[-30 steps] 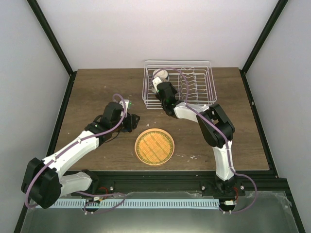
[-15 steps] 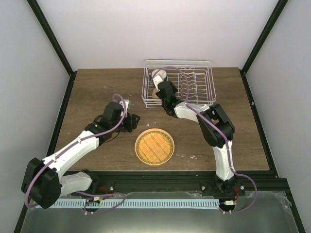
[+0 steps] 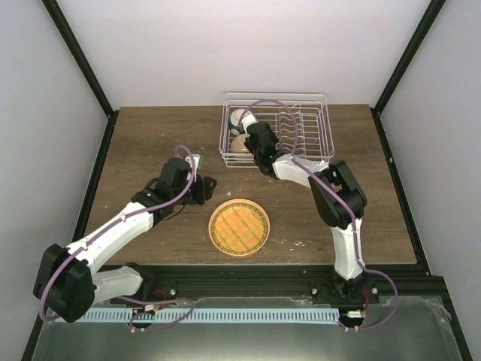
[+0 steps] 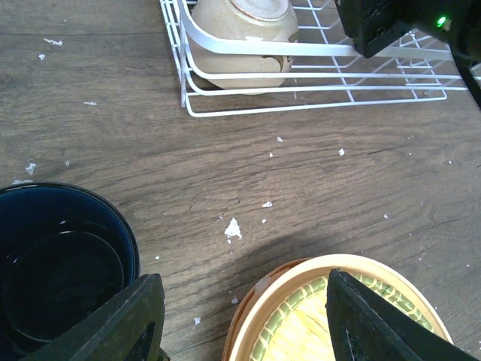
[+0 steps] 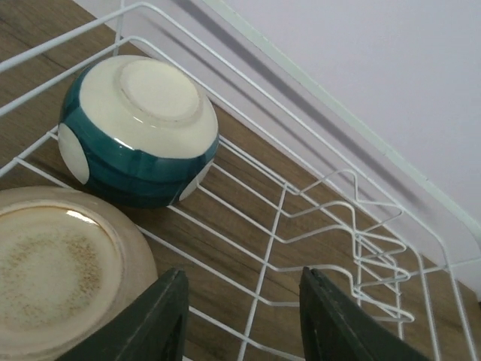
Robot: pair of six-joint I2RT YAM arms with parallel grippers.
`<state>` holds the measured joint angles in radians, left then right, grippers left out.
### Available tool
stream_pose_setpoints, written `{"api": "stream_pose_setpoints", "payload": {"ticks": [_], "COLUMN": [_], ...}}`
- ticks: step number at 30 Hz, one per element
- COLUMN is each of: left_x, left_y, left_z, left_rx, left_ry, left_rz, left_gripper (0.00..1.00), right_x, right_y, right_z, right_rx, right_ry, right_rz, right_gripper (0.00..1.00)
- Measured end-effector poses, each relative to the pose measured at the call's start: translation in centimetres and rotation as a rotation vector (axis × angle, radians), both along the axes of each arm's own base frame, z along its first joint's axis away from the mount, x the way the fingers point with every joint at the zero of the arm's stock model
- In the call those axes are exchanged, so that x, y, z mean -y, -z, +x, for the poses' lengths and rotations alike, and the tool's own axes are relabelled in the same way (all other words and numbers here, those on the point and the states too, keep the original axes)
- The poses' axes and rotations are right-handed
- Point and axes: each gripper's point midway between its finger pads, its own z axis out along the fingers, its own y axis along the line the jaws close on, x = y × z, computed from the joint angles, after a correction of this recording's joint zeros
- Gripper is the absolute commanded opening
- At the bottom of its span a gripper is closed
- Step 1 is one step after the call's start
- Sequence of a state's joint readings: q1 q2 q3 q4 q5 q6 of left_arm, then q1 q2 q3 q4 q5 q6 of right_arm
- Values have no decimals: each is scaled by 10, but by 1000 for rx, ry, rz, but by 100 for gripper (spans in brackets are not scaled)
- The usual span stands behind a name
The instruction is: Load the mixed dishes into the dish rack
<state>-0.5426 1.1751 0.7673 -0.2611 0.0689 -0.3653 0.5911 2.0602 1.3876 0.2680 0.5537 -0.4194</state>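
The white wire dish rack (image 3: pixel 301 128) stands at the back of the table. Two bowls lie upside down in its left end: a teal-and-cream one (image 5: pixel 139 128) (image 3: pixel 239 116) and, in front of it, a cream one (image 5: pixel 52 278) (image 3: pixel 240 144) (image 4: pixel 240 34). My right gripper (image 5: pixel 244 323) (image 3: pixel 258 131) hangs open over the rack's wires just right of these bowls, holding nothing. The orange plate (image 3: pixel 238 227) (image 4: pixel 301 320) lies flat on the table. My left gripper (image 4: pixel 240 331) (image 3: pixel 204 188) is open and well above the table, its right finger above the plate's rim. The dark blue cup (image 4: pixel 60 263) stands upright just left of its left finger.
Upright plate-slot prongs (image 5: pixel 376 256) fill the rack's middle and right. The right arm (image 4: pixel 406 22) reaches over the rack's front rail. White crumbs (image 4: pixel 233 228) speckle the wooden table (image 3: pixel 150 143). Black frame posts and pale walls close in both sides.
My right gripper has shifted right and farther into the rack, uncovering the cream bowl that now lies at the rack's front left. The left arm has not moved.
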Motion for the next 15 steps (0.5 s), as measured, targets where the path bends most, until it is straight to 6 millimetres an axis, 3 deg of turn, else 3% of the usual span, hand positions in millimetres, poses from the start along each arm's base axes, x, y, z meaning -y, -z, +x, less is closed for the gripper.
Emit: {"api": "stream_pose_setpoints", "payload": {"ticks": [3,7,11,15], "left_x": [1,1,-8,-32], "left_y": [1,2,3,11], "left_z": [2,4,10,26], "left_rx": [2,9,22,-6], "left_ry": [0,-4,-47,-141], "left_rz": [0,4,40,86], "left_gripper": [61,62,63,63], "right_x": [8,26,38,44], "right_y": [-3,-22,-63,-99], "right_z": [1,-2,-20,-54], "right_rx": [-56,-106,-108,-113], "right_ry": [12,30,28,5], "right_rz": [66,188,310,417], "right_gripper": [61,77,77,75]}}
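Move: The navy mug stands about 5 cm ahead of the left hand, 6 cm to its left and 10 cm below; the plate lies some 6 cm back and 7 cm right of that hand, 14 cm down. From the right hand, the tan bowl is about level fore and aft, 4 cm left and 7 cm below. The teal bowl is 8 cm ahead of this hand and 5 cm left, at like depth; the mug is roughly 18 cm back and 18 cm left. Coming clear of the tan bowl beside its left finger, the right hand spreads its part-open fingers wide, edging right, then climbing some 10 cm while drawing back and right out of the rack, its left side rolling up about 25 degrees. The open left hand starts slowly, then swings left and forward about 4 cm towards the mug, sinking slightly, without gripping it. ##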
